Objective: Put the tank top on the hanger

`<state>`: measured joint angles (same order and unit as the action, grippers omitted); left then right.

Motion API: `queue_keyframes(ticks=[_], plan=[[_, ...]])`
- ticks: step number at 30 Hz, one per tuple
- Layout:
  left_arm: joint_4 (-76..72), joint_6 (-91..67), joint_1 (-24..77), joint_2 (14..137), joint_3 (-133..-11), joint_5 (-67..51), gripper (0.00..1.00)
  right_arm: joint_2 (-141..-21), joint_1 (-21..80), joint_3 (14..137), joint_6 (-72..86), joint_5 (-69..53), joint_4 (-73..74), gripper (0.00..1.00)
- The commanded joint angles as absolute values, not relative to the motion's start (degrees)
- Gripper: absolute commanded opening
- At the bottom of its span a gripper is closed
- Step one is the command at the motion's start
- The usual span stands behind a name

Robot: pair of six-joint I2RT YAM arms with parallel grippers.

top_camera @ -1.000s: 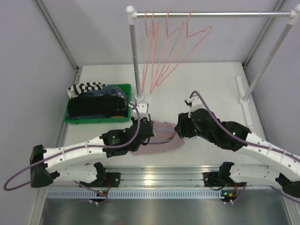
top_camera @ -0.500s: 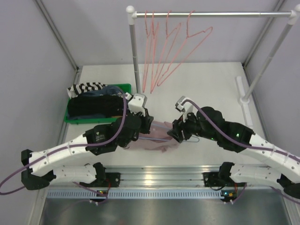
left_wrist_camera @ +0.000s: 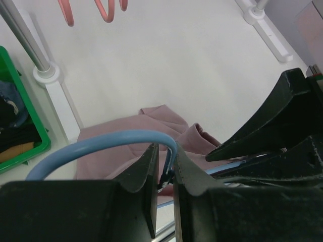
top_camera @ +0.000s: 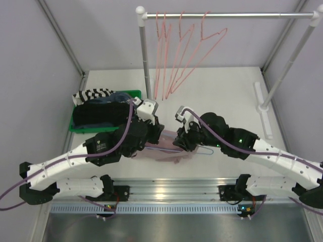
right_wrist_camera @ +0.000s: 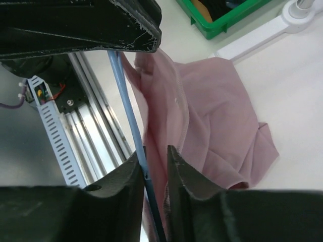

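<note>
The mauve tank top [top_camera: 170, 155] lies bunched on the table between my two grippers, with part of it lifted. In the left wrist view my left gripper [left_wrist_camera: 166, 154] is shut on the bent neck of the light-blue hanger [left_wrist_camera: 101, 140], just above the tank top [left_wrist_camera: 126, 156]. From the top, that gripper [top_camera: 157, 137] sits just left of the right gripper [top_camera: 180, 142]. In the right wrist view my right gripper [right_wrist_camera: 154, 154] has its jaws narrow, with a fold of the tank top [right_wrist_camera: 217, 111] and the hanger's blue wire [right_wrist_camera: 126, 106] between them.
A green bin [top_camera: 75, 127] of dark clothes and a striped garment [top_camera: 93, 94] stands at the left. Behind is a rail with several pink hangers [top_camera: 176, 55], its pole [top_camera: 145, 65] and foot [top_camera: 150, 105] close to the left gripper. An aluminium rail [top_camera: 166, 191] lines the near edge.
The right gripper has moved left toward the left gripper and its jaws have narrowed onto the fabric and wire. The left arm has swung up with the hanger. The top is more bunched.
</note>
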<state>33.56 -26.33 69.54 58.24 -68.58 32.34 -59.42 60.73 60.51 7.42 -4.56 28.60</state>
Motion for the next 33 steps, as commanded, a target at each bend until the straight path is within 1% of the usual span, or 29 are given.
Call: queue_keyframes(ticks=[1, 3, 6, 9, 10, 12, 13, 15, 16, 17, 20, 24, 33], plan=[[32.52, -24.96, 69.87, 57.39, -71.54, 32.08, 0.00, -58.36, 61.87, 63.20, 7.73, -5.80, 23.91, 0.21], [32.43, -24.79, 69.96, 57.74, -71.89, 31.99, 0.00, -58.10, 62.14, 62.93, 8.09, -5.89, 23.38, 0.17], [32.43, -24.70, 69.87, 58.53, -72.51, 31.90, 0.00, -57.92, 62.93, 62.67, 8.35, -4.93, 23.20, 0.00], [32.43, -24.70, 69.96, 59.06, -73.30, 31.82, 0.00, -57.13, 64.07, 61.88, 8.61, -2.74, 22.41, 0.00], [32.43, -24.70, 69.87, 59.06, -73.47, 31.90, 0.04, -56.35, 64.42, 61.61, 8.70, -2.29, 22.15, 0.00], [32.26, -24.79, 69.87, 59.06, -73.83, 32.08, 0.15, -55.64, 65.21, 60.73, 8.61, -0.98, 21.54, 0.00], [32.34, -24.79, 69.87, 58.98, -73.92, 32.25, 0.24, -54.94, 65.48, 60.47, 8.61, -0.62, 21.45, 0.00], [32.08, -24.70, 69.87, 58.89, -74.18, 32.34, 0.34, -54.23, 66.09, 59.59, 8.53, -0.26, 20.83, 0.00], [31.99, -24.61, 69.87, 58.80, -74.18, 32.52, 0.38, -53.53, 66.27, 59.33, 8.53, -0.18, 20.66, 0.00], [32.08, -24.61, 69.96, 58.80, -74.27, 32.61, 0.44, -53.26, 66.53, 58.89, 8.61, -0.18, 20.48, 0.00], [31.82, -24.52, 69.87, 58.71, -74.53, 32.43, 0.51, -52.56, 66.97, 58.54, 8.70, 1.41, 20.48, 0.00], [31.46, -24.43, 69.87, 58.19, -75.23, 31.91, 0.55, -51.77, 67.50, 58.27, 8.70, 2.02, 21.09, 0.00], [29.53, -23.55, 69.87, 56.69, -76.38, 29.71, 0.58, -47.82, 67.94, 55.90, 10.28, 3.95, 21.71, 0.00]])
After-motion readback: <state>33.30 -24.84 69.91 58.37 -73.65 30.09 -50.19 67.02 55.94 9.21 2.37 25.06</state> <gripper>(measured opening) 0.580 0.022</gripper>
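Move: The hanger's neck is already between my left fingertips, and one of its blue wires runs through my nearly shut right fingers, with the neck about 11 cm left of that hand, 4 cm ahead and 5 cm higher. The bulk of the tank top lies about 7 cm ahead of my left hand, 3 cm to its right and 23 cm below. From my right hand, that bulk is roughly 10 cm ahead, 8 cm left and 18 cm down. I shut my right fingers fully on the hanger wire and draw that hand back about 2 cm, then lift it some 2.5 cm with a slight tilt, keeping the pinch. Once it has hold, I spread my left fingers to let the neck go, while that hand climbs steadily about 4 cm and ends by easing slightly back. ##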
